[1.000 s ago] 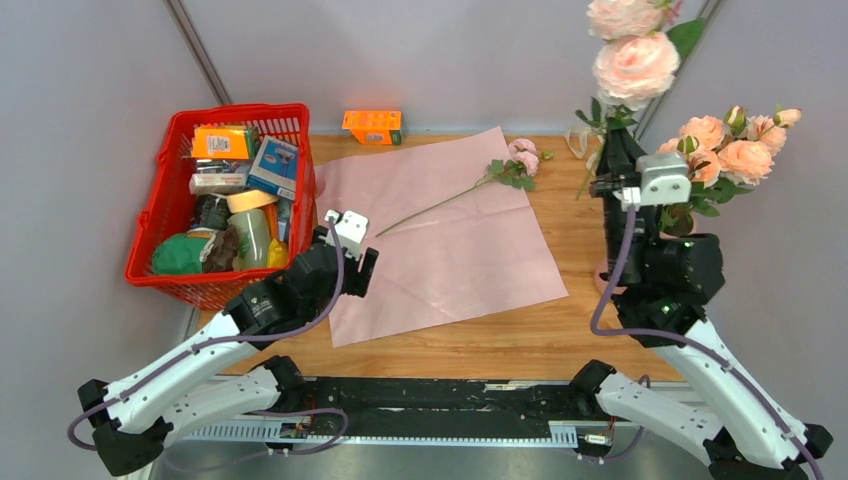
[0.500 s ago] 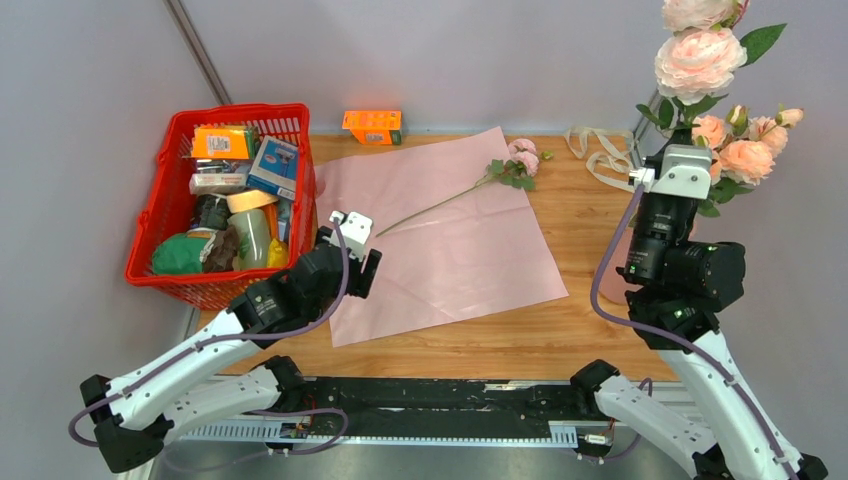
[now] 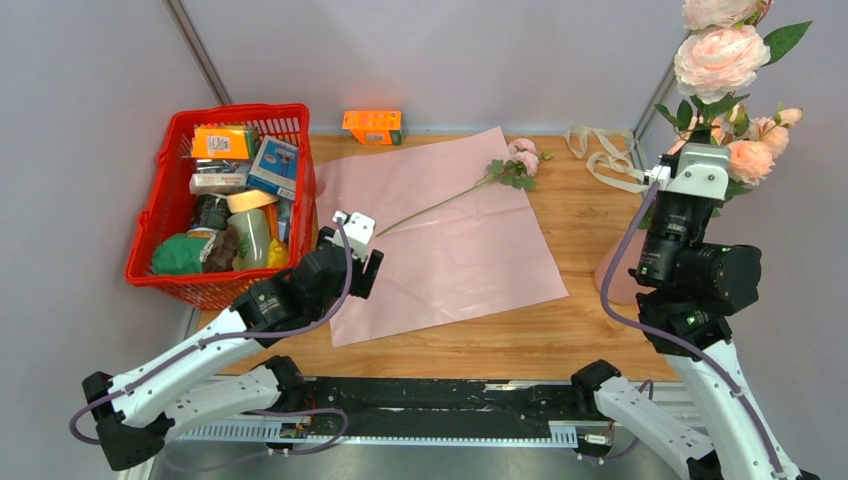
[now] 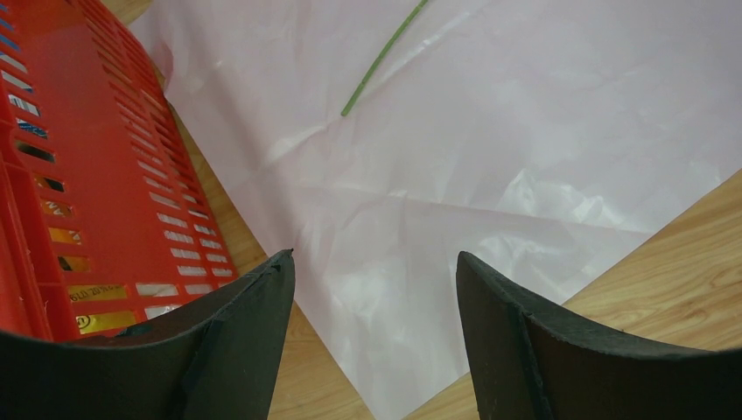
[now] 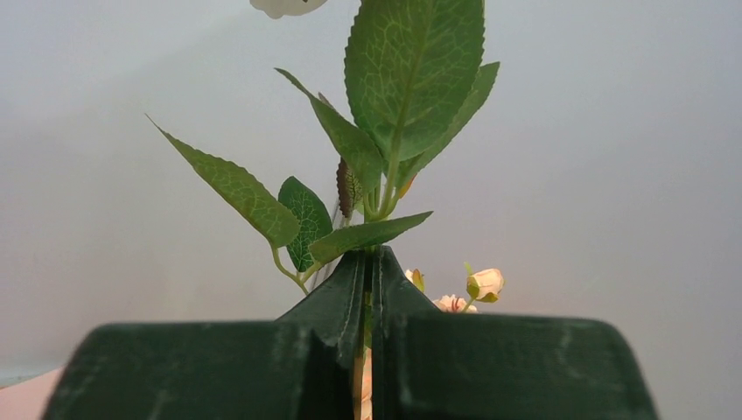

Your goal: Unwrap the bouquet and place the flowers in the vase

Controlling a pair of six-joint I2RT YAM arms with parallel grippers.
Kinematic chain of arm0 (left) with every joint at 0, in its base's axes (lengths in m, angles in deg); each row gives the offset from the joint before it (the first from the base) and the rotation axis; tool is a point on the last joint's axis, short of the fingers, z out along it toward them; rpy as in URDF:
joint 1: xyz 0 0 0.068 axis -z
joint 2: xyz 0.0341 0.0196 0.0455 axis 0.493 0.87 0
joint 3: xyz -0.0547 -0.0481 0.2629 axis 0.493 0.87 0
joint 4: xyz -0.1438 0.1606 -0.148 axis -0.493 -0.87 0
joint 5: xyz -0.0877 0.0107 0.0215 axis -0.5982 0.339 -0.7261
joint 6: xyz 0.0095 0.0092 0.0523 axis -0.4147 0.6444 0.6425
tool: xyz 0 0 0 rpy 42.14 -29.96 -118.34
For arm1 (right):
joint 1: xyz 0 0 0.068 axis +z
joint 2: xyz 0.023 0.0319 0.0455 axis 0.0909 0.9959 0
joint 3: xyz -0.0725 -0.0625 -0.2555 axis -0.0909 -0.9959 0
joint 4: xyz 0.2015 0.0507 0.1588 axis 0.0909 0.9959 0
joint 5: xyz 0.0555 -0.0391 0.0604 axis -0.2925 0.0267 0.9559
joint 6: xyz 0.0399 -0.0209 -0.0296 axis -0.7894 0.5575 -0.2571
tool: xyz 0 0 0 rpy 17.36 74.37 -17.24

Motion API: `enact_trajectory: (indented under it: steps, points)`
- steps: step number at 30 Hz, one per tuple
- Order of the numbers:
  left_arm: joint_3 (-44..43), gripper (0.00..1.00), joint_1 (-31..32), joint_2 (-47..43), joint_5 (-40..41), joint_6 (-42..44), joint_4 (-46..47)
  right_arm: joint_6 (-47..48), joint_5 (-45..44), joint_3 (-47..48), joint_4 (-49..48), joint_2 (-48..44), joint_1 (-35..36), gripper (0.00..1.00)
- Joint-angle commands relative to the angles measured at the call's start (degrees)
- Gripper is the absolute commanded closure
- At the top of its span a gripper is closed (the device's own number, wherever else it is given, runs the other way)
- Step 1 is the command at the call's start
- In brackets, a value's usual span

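Observation:
The bouquet is undone. Its pink paper sheet (image 3: 440,240) lies flat on the table, and the cream ribbon (image 3: 600,150) lies loose at the back right. One flower (image 3: 520,160) rests on the sheet, its thin stem (image 4: 378,59) reaching toward my left gripper. My left gripper (image 4: 376,258) hovers open and empty over the sheet's near-left corner. My right gripper (image 5: 372,262) is shut on a leafy flower stem (image 5: 407,79), holding its blooms (image 3: 720,55) high at the far right. Other flowers (image 3: 755,155) stand in the pink vase (image 3: 610,275), which my right arm mostly hides.
A red basket (image 3: 150,220) full of groceries stands at the left, close beside my left gripper; its slatted wall (image 4: 96,175) fills the left of the left wrist view. A small orange box (image 3: 372,125) sits at the back edge. Grey walls enclose the table.
My right arm has swung to the right with the held flower, uncovering the ribbon and bringing the blooms over the vase's flowers. The left arm has barely moved.

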Motion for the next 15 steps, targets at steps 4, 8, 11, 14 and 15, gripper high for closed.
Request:
enact_trajectory:
  steps: [4, 8, 11, 14, 15]
  points:
    - [0.1, 0.24, 0.4, -0.2, 0.9, 0.1, 0.8, -4.3, 6.5, -0.4, 0.9, 1.5, -9.3, 1.00]
    - [0.0, 0.24, 0.5, -0.3, 1.1, 0.2, 0.8, -9.0, 10.2, -0.9, 3.1, 1.8, -13.7, 1.00]
    - [0.0, 0.24, 0.6, -0.3, 1.2, 0.2, 0.7, -11.8, 10.1, -3.3, 3.4, 0.9, -14.9, 1.00]
    - [-0.1, 0.24, 0.6, -0.2, 1.2, 0.2, 0.7, -15.0, 9.6, -6.6, 3.4, -0.3, -15.6, 1.00]
    - [0.0, 0.24, 0.5, -0.2, 1.2, 0.2, 0.7, -15.8, 8.9, -7.8, 3.5, -0.6, -15.7, 1.00]
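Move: The pink vase stands almost under the right gripper, which holds a peach flower upright: its middle is about 3 cm ahead, 3 cm to the right and some 40 cm below. The peach bunch already in it lies roughly 6 cm ahead, 5 cm right and 8 cm below the gripper; the white ribbon is about 28 cm ahead, 1 cm right, on the table. From the left gripper the vase is around 47 cm right, 6 cm ahead and 8 cm lower. Keep the right fingers shut on the peach flower's stem and carry it over the vase: ease right and forward by about 3 cm each, then let the descent take over, sinking some 4 cm in all beside the bunch already standing there. Hold the flower upright, with hardly any wrist turn. ##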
